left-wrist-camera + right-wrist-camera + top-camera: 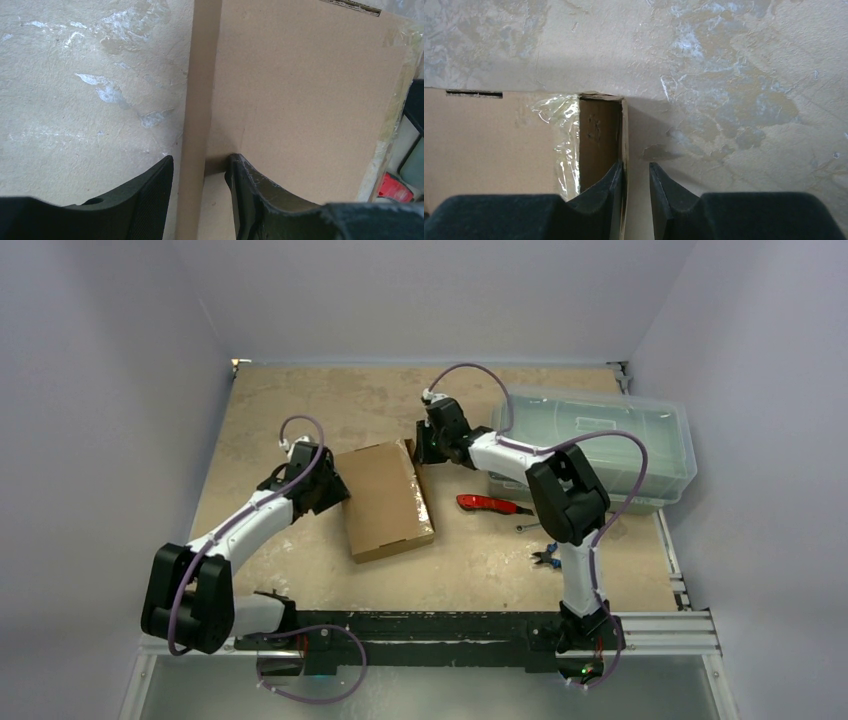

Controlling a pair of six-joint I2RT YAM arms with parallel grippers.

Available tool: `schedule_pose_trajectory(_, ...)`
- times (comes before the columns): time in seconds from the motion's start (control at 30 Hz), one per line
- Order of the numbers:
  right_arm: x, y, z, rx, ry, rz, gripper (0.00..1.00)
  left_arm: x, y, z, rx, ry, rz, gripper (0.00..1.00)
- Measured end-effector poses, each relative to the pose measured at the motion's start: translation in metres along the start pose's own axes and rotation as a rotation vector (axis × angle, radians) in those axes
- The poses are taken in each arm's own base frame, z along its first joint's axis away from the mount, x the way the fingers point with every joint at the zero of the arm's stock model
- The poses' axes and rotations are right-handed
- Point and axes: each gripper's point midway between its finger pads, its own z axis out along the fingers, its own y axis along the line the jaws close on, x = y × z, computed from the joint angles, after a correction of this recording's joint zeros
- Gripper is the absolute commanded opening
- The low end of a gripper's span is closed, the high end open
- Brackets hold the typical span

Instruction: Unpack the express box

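The express box (385, 500), a flat brown cardboard mailer, lies in the middle of the table with its lid down. My left gripper (338, 488) is at its left edge. In the left wrist view the left gripper (201, 157) stands open astride the box's side wall (195, 125), one finger (150, 200) outside and the other (255, 200) at the lid's edge. My right gripper (418, 450) is at the far right corner. There the right gripper (635, 164) is open, one finger (599, 195) inside the taped, torn-open corner (596, 135), the other outside.
A large clear plastic lidded bin (600, 445) stands at the right rear, behind the right arm. A red utility knife (490, 505) lies just right of the box, and small blue-handled pliers (545, 558) lie nearer the right arm's base. Grey walls enclose the table.
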Motion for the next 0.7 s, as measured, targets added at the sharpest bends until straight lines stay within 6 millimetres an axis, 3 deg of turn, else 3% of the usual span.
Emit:
schedule_pose_trajectory(0.23,0.000,-0.008,0.003,-0.043,0.021,-0.006,0.29,0.000,0.000,0.005,0.003,-0.013,-0.028,0.43)
schedule_pose_trajectory(0.47,-0.001,-0.013,-0.005,0.025,0.019,-0.073,0.52,-0.004,0.000,0.002,0.003,-0.027,-0.012,0.54)
schedule_pose_trajectory(0.6,-0.007,-0.003,-0.037,0.116,0.020,-0.141,0.59,-0.005,0.000,-0.006,-0.001,-0.043,0.053,0.65)
schedule_pose_trajectory(0.7,-0.017,0.020,-0.076,0.138,-0.014,-0.181,0.61,0.005,0.001,-0.024,-0.027,-0.060,0.116,0.65)
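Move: My right fingers straddle the open flap along the express box's right side near its far end. The flap's middle lies about 7 cm back and 2 cm right, slightly below; the box's middle is some 9 cm back and 6 cm left. The red cutter is 15 cm right and 10 cm back; the plastic bin's middle is 34 cm right and 1 cm ahead. From my left hand, the box's middle is 8 cm right, 1 cm back, and slightly lower. I first ease my right hand about 1.5 cm to the right with the flap between its fingers, then spread the fingers and lift clear, up about 7 cm and back 4 cm, rolling its left side down. My left hand, one finger on the lid's left edge, settles slightly, then opens wider and backs off about 2 cm while rising as much. ##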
